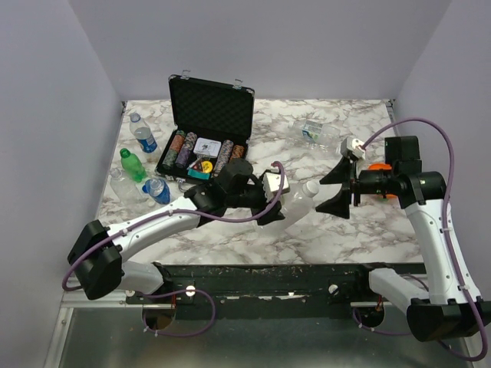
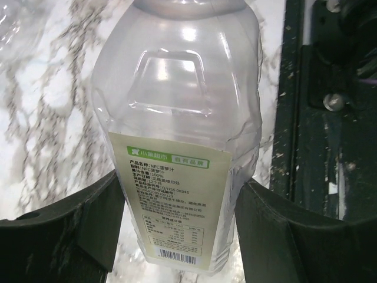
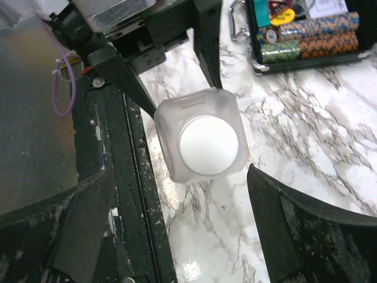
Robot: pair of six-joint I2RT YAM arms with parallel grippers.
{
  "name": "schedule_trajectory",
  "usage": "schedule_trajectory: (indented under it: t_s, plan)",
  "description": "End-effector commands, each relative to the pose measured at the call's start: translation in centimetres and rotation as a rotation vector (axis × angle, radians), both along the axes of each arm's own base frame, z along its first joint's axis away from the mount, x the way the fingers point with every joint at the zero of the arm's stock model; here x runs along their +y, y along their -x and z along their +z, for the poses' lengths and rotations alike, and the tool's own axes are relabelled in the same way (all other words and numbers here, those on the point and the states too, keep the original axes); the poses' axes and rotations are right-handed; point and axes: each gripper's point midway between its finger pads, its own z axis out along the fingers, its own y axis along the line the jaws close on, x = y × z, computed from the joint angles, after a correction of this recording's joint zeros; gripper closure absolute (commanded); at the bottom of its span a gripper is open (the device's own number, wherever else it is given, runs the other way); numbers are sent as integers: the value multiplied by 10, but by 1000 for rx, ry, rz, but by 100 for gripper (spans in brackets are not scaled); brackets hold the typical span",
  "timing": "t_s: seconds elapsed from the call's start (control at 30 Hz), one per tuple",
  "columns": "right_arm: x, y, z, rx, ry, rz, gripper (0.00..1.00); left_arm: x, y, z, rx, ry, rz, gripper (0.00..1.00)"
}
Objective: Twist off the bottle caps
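A clear square bottle (image 1: 296, 204) with a pale green-edged label (image 2: 177, 200) is held tilted over the table's front, my left gripper (image 1: 278, 204) shut on its lower body. Both left fingers (image 2: 76, 230) press the bottle's sides (image 2: 177, 118). Its white bottle cap (image 1: 311, 186) points at my right gripper (image 1: 337, 190). In the right wrist view the cap (image 3: 208, 146) sits on the bottle's shoulder (image 3: 172, 127), just ahead of the open right gripper (image 3: 179, 236), which touches nothing.
Several more bottles stand at the left: a blue-labelled one (image 1: 143, 138), a green one (image 1: 132, 165) and another with a blue label (image 1: 156, 190). One bottle (image 1: 318, 132) lies at the back right. An open black chip case (image 1: 204, 146) stands behind. The black base rail (image 3: 126, 194) runs along the table's front edge.
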Motion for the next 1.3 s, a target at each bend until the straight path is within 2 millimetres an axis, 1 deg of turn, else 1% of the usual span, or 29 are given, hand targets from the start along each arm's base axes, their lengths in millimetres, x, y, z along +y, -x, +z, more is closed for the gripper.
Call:
schedule_trajectory:
  t_s: [0.0,0.03,0.1,0.17,0.27,0.37,0.5,0.63,0.8,0.93,1.03,1.2,1.27]
  plan:
    - [-10,-24,14,60,40,-192,0,34,-16,-5,-64,-195,126,100]
    - [-12,-28,15,68,47,-226,0,37,-18,-5,-75,-220,133,100]
    - [-15,-29,19,57,55,-258,0,44,-22,-4,-101,-260,151,100]
    - [-18,-33,21,66,50,-307,0,47,-26,-2,-139,-281,160,100]
    - [-19,-37,18,93,49,-333,0,47,-32,4,-200,-285,170,100]
    - [-16,-36,15,142,44,-323,0,44,-35,4,-262,-299,176,100]
    - [-14,-35,14,202,43,-311,0,45,-40,2,-314,-330,216,100]
    - [-14,-35,12,245,51,-306,0,47,-35,-4,-337,-331,218,100]
    - [-12,-36,4,281,50,-286,0,48,-26,-15,-323,-330,200,100]
    - [-14,-40,-2,298,79,-300,0,49,-22,-15,-324,-323,191,100]
    - [-12,-44,-5,290,114,-297,1,48,-21,-14,-318,-315,189,100]
    - [4,-48,-11,294,179,-251,1,45,-20,-17,-299,-321,184,100]
    - [13,-47,-18,314,203,-218,1,45,-21,-18,-296,-324,189,100]
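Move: The left hand already grips the clear juice bottle low on its body. The bottle's white cap sits about 10 cm to its right, 9 cm higher and 2 cm farther out. From the open right hand the cap is some 5 cm left, 1 cm ahead and 1 cm lower. The chip case lies roughly 26 cm ahead of the left hand, 23 cm left and 18 cm down. The lying bottle is about 33 cm ahead of the right hand, 2 cm left and 25 cm down. Keeping its grip on the juice bottle's body, the left hand draws it some 5 cm left and a little forward, then sinks about 3 cm, its fingers dipping around 20 degrees. The right hand, open and touching nothing, goes about 4.5 cm forward while turning clockwise and rolling some 15 degrees, then eases down and starts left. ##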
